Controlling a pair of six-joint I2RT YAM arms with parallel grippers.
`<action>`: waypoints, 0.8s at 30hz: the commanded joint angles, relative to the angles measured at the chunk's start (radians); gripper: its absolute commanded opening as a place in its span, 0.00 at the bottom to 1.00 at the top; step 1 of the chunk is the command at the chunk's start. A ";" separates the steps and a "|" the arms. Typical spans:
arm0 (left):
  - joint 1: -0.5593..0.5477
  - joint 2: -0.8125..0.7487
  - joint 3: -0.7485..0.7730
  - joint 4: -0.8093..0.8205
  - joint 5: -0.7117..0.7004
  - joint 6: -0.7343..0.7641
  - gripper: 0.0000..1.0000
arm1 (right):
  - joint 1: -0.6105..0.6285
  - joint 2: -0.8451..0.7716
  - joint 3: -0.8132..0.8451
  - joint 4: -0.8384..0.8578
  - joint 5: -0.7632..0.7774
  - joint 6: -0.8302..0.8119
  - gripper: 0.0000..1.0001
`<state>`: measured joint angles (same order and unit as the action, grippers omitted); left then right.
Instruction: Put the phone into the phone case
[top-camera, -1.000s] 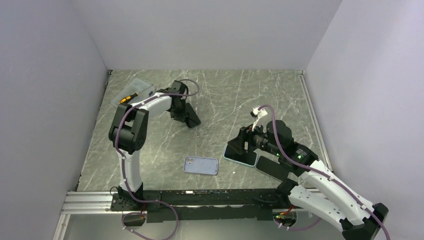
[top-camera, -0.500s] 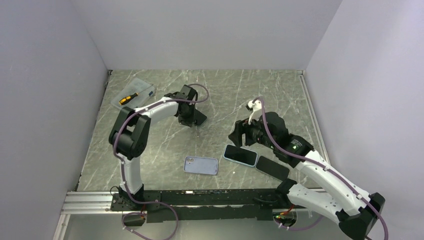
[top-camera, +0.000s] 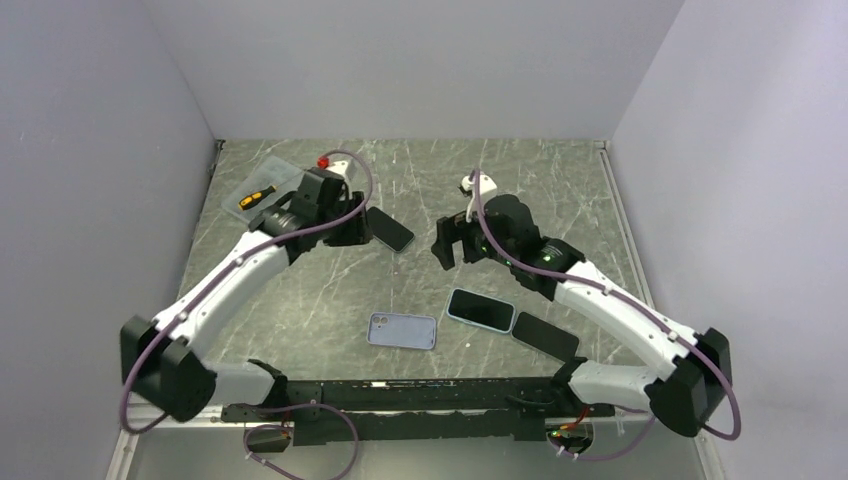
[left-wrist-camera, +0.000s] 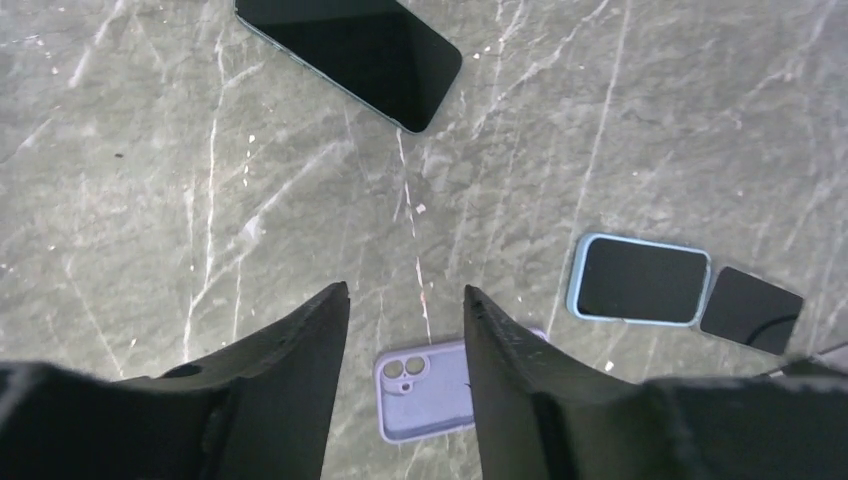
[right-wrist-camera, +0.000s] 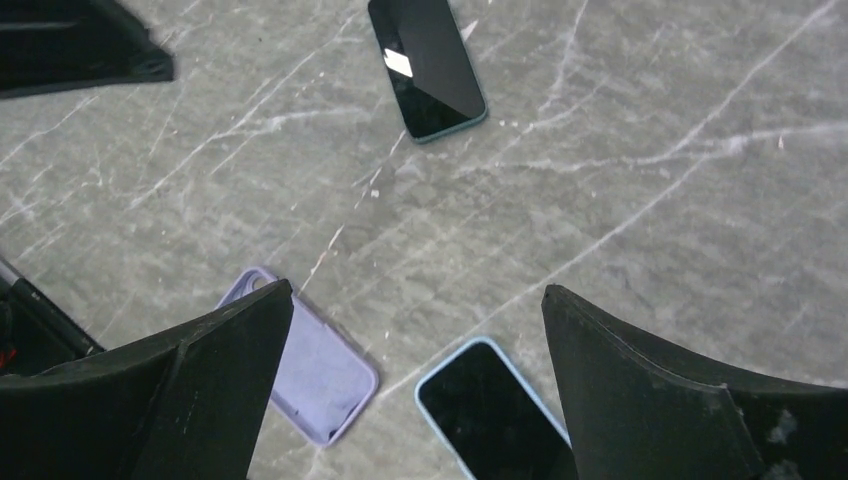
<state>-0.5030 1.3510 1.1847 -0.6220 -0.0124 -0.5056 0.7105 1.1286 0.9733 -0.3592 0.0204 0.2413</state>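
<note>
The empty lavender phone case (top-camera: 402, 330) lies inside-up near the front of the table, also seen as the case (left-wrist-camera: 425, 392) and the case (right-wrist-camera: 325, 375). A bare dark phone (top-camera: 388, 229) with a teal edge lies face-up in the middle, and shows as the phone (left-wrist-camera: 350, 50) and the phone (right-wrist-camera: 425, 65). My left gripper (top-camera: 352, 232) hovers just left of that phone, open and empty (left-wrist-camera: 403, 295). Raised above the table right of the phone, my right gripper (top-camera: 447, 246) stands wide open with nothing in it (right-wrist-camera: 418, 292).
A phone in a light blue case (top-camera: 481, 310) and a black phone (top-camera: 546, 336) lie side by side at front right. A clear box (top-camera: 268, 185) holding an orange screwdriver sits at the back left. White walls enclose the table.
My left gripper opened and drew back off the dark phone, which now lies uncovered. My right gripper moved away from the blue-cased phone, back and left, and opened wider.
</note>
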 joint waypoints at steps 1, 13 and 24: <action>0.000 -0.165 -0.027 -0.098 -0.008 0.038 0.55 | -0.003 0.066 0.055 0.205 0.014 -0.056 1.00; 0.001 -0.560 -0.165 -0.177 -0.004 0.127 0.99 | -0.012 0.535 0.371 0.147 -0.102 -0.262 1.00; 0.001 -0.767 -0.305 -0.138 0.097 0.122 1.00 | -0.026 0.943 0.784 -0.039 -0.299 -0.347 1.00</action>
<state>-0.5030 0.6231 0.8986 -0.7925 0.0299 -0.4042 0.6899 2.0048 1.6459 -0.3386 -0.1783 -0.0704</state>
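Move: The bare phone lies about 16 cm ahead of the right hand, 14 cm to its left and 20 cm below. The lilac phone case is some 8 cm back and 3 cm left of that hand, the blue-cased phone 3 cm back and 8 cm right, both at table height. From the left hand the phone is about 13 cm ahead, 4 cm right and 18 cm down. Right hand sweeps some 19 cm forward-left and 8 down towards the phone; left hand backs off, opening wide. ##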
